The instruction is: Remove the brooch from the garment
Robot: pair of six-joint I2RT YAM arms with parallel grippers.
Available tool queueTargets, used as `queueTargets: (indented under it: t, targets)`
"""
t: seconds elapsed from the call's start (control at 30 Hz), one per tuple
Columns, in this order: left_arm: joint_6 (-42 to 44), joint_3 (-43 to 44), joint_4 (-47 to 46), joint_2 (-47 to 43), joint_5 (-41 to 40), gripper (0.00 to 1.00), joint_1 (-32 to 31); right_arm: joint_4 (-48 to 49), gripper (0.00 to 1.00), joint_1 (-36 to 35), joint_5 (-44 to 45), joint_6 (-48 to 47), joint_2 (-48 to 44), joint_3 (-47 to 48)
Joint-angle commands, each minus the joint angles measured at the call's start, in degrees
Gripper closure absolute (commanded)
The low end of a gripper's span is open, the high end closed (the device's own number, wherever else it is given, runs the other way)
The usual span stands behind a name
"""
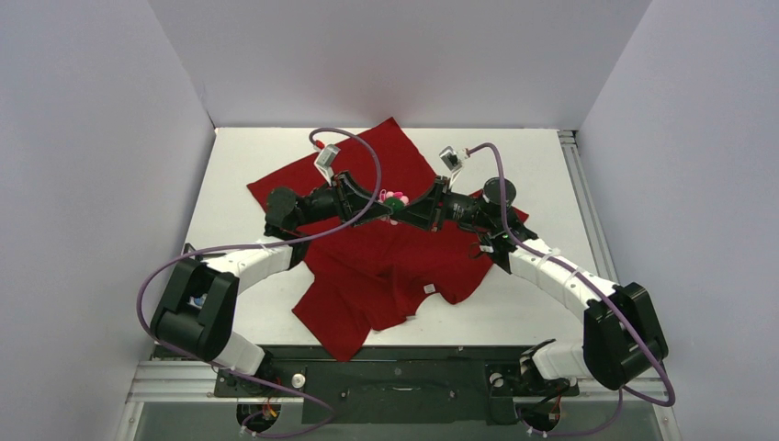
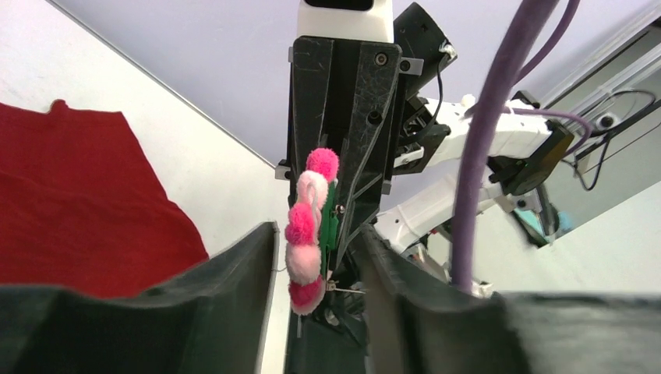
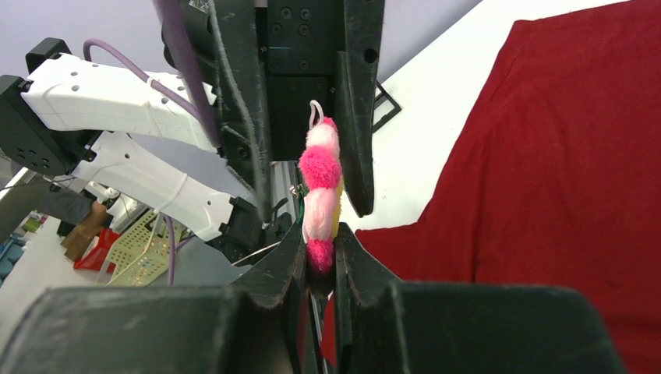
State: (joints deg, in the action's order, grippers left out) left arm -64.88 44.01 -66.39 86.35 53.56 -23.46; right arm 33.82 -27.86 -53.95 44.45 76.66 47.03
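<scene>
The brooch [image 1: 395, 199], a ring of pink and white fluffy petals with a green back, hangs in the air above the middle of the dark-red garment [image 1: 386, 266]. My two grippers meet there head-on. My right gripper [image 3: 319, 238] is shut on the brooch [image 3: 319, 195], pinching its lower petal edge-on. My left gripper [image 2: 318, 234] stands open around the same brooch [image 2: 310, 226], with a gap showing on each side. No cloth shows on the pin in either wrist view. The garment [image 2: 78, 202] lies crumpled on the white table [image 1: 542, 165].
A small white tag [image 1: 428, 288] sits on the shirt's near part. Purple cables [image 1: 358, 156] loop over both arms. White walls close in the table on three sides, and a metal rail [image 1: 588, 220] runs along the right edge.
</scene>
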Motion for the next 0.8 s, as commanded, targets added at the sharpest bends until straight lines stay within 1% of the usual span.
queueTargets:
  t: [0.0,0.03,0.07,0.13,0.2,0.3,0.43,0.57,0.77]
  targets:
    - [0.95,0.61,-1.35,-0.20,0.02,0.50,0.16,4.26,1.00,-0.47,0.11,-0.10,0.77,1.62]
    - [1.04,0.67,-1.32,-0.39,-0.01,0.47,0.96,4.42,1.00,-0.34,-0.09,0.05,0.79,1.47]
    - [1.09,0.60,-1.43,-0.48,-0.16,0.39,1.40,4.81,1.00,-0.30,-0.18,0.56,0.82,1.00]
    - [0.84,0.51,-1.84,-0.87,-0.46,0.28,2.92,5.72,1.00,-0.20,-0.57,1.58,0.90,0.37]
    - [0.74,0.40,-2.56,-1.22,-0.18,0.24,5.01,6.48,1.00,-0.11,-1.01,2.69,0.89,-0.25]
    - [0.95,-0.61,-4.14,-2.32,1.23,0.22,6.84,6.80,1.00,0.26,-1.86,4.34,0.90,-0.74]
    - [5.66,-4.37,-4.44,-4.41,5.31,0.23,8.15,7.31,1.00,0.51,-2.50,6.76,0.73,-1.90]
    - [10.52,-7.59,-3.41,-5.16,6.47,0.22,7.74,6.90,1.00,0.69,-3.00,9.20,0.96,-2.62]
    - [16.07,-8.21,1.28,-4.83,5.28,0.20,5.62,5.53,1.00,0.68,-2.25,11.25,1.46,-2.92]
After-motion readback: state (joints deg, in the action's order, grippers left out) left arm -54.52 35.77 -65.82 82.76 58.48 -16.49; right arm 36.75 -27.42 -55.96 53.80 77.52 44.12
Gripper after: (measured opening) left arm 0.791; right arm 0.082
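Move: The brooch is already off the garment and up in the air between the two grippers, its green back up: its middle is about 2 cm right of the left hand point and 1 cm ahead, level with it. From the right hand point, whose closed fingers grip it, it lies about 2 cm left and 2 cm ahead. The garment's middle is some 26 cm below the left hand and about 2 cm back; its white tag is roughly 12 cm back and 9 cm right, also 26 cm down. The brooch stays pinched in the right fingers, while the left fingers, already loosening around it, spread wide and come free. The left hand draws away to its left and forward, then swings back and sinks, ending about 4 cm left and 4 cm lower; the right hand eases down and back a centimetre or so, rolling some 10 degrees so the brooch's far edge dips. ##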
